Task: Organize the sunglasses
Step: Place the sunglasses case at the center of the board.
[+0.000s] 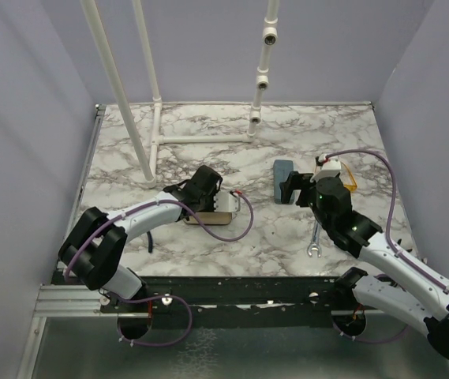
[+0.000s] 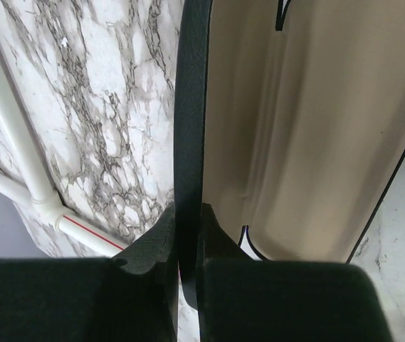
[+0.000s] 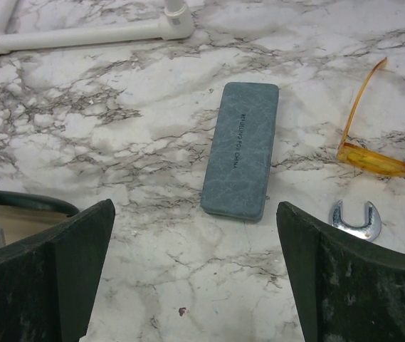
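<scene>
The yellow-orange sunglasses [image 3: 374, 155] lie folded open on the marble at the right, also seen from above [image 1: 353, 178]. My right gripper [image 3: 193, 206] hovers open over the table just short of the blue-grey oblong case [image 3: 240, 149], with nothing between its fingers; from above the right gripper [image 1: 301, 189] sits beside that blue-grey case [image 1: 282, 180]. My left gripper [image 2: 188, 214] is shut on the thin black wall [image 2: 191, 107] of the open black case, whose beige lining [image 2: 309, 128] fills the left wrist view. From above, the left gripper [image 1: 202, 189] stands over the black case [image 1: 212, 215].
A silver wrench [image 3: 356, 221] lies right of the blue-grey case, the same wrench [image 1: 316, 242] showing near my right arm from above. A white pipe frame [image 1: 155, 118] stands at the back left of the marble table [image 1: 208, 150]. Purple walls close in both sides.
</scene>
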Action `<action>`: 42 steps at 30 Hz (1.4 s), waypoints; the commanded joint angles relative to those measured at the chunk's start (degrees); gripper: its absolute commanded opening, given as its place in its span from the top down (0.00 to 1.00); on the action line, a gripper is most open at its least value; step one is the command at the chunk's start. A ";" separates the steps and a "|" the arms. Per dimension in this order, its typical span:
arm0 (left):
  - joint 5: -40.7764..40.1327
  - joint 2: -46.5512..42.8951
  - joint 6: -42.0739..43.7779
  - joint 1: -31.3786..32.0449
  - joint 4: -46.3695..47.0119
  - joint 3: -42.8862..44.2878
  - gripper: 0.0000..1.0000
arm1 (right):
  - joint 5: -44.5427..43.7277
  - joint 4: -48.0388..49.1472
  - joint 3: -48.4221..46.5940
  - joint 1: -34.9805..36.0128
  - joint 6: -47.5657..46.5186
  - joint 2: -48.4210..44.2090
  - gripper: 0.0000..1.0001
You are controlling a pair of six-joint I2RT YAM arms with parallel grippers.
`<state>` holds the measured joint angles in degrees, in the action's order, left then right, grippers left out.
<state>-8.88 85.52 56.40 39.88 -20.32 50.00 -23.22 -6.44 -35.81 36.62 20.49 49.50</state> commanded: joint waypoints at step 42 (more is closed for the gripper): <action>8.03 -10.72 -14.46 1.43 -8.58 8.22 0.18 | 5.57 -7.87 0.74 -31.36 20.11 11.85 0.00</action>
<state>-3.97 77.69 52.29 41.01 -25.45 53.34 -20.95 -7.29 -34.96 13.28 30.81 59.22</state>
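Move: The left hand pinches the open black sunglasses case near the left end of its far rim, so the case's middle lies about 5 cm right, 4 cm back and 3 cm below; blue pliers lie some 15 cm left and 9 cm back. From the right hand the case is about 25 cm left, 2 cm back. The orange sunglasses are about 13 cm ahead and 15 cm right of the right hand, the blue-grey box 10 cm straight ahead, the wrench 7 cm right and 4 cm back, all some 17 cm below. Sinking about a centimetre as its fingers spread wide, the left hand lets go of the case rim on the board, then rises some 5 cm clear, easing slightly right and back. The right hand, open and empty, creeps at first, then sweeps about 11 cm right, 6 cm down and 4 cm forward towards the orange sunglasses, turning roughly 25 degrees clockwise. ##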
